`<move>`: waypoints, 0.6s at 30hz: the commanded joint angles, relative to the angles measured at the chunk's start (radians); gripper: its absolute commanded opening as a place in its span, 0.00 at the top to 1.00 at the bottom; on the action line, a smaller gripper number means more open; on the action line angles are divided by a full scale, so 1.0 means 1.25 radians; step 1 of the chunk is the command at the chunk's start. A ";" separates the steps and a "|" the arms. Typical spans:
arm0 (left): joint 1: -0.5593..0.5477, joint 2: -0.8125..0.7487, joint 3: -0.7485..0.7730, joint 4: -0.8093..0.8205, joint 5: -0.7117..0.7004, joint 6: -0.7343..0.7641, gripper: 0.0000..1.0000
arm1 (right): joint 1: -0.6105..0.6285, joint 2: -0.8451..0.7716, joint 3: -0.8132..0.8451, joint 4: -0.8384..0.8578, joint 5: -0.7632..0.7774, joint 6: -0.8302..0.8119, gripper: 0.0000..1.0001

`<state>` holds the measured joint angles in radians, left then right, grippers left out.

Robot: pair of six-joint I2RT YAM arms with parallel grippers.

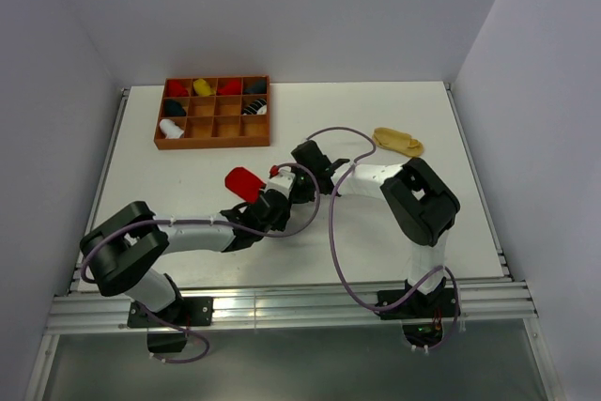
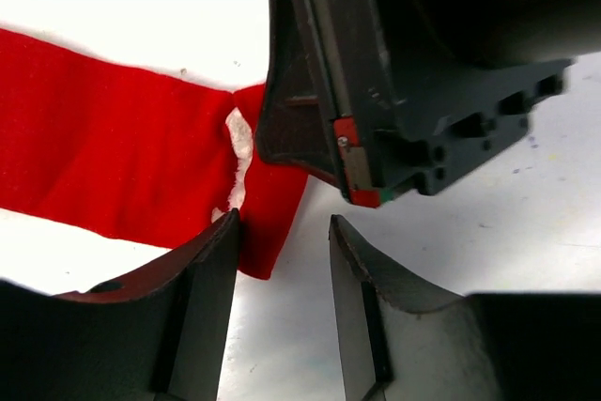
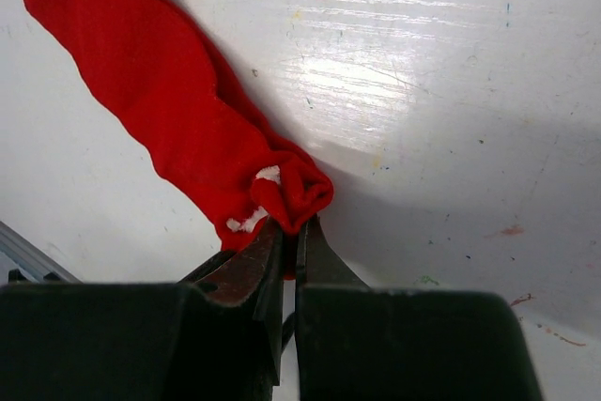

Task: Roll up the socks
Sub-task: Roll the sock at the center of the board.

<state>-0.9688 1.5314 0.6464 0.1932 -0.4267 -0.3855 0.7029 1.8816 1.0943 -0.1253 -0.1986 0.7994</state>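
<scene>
A red sock (image 1: 242, 181) lies stretched on the white table, with white pattern showing at its folded end (image 3: 282, 185). My right gripper (image 3: 294, 224) is shut on that bunched end and reaches in from the right (image 1: 285, 175). My left gripper (image 2: 284, 223) stands open just beside it. Its left finger (image 2: 211, 269) touches the edge of the sock's fold (image 2: 272, 204), and bare table shows between the fingers. The right gripper's body (image 2: 404, 91) hangs directly ahead of the left one. A tan-yellow sock (image 1: 398, 142) lies flat at the right rear, apart from both grippers.
A brown wooden compartment tray (image 1: 213, 141) sits at the back left and holds several rolled socks in red, yellow, dark and striped white. Both arms meet near the table's middle (image 1: 282, 190). Purple cables (image 1: 331, 232) loop over the right arm.
</scene>
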 commanded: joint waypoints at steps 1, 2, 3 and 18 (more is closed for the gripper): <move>-0.002 0.022 0.034 -0.003 -0.024 0.003 0.54 | -0.004 0.016 0.019 -0.008 -0.002 0.004 1.00; -0.002 0.029 0.038 -0.011 -0.032 -0.001 0.54 | -0.004 0.015 0.018 -0.007 -0.002 0.006 1.00; -0.002 0.031 0.042 -0.022 -0.033 -0.009 0.55 | -0.005 0.015 0.017 -0.007 -0.004 0.007 1.00; 0.013 0.050 0.046 -0.113 -0.048 -0.079 1.00 | -0.017 -0.015 -0.026 0.052 -0.033 0.046 0.91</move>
<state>-0.9684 1.5925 0.6964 0.1085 -0.4904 -0.4557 0.6876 1.8828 1.0866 -0.1028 -0.2298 0.8303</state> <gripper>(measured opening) 0.035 0.063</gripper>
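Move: Just under the left hand's half-open fingers lies the near end of the red sock's folded edge, about 1 cm ahead, 1 cm left and 1 cm below; the right gripper's tips sit some 3 cm ahead and 1 cm right of the left hand. The flat part of the sock is about 7 cm left and 3 cm ahead, the sock box about 25 cm ahead and 17 cm left. For the right hand, that near end is about 2 cm back and 1 cm left. Sinking about 1.5 cm and easing 1 cm to its left, the left hand settles its fingers around the near end of the red fold, then shuts them from half open and pinches it, turning only some 5 degrees counter-clockwise. The right hand stays in place and keeps its pinch on the same folded edge, farther out. ##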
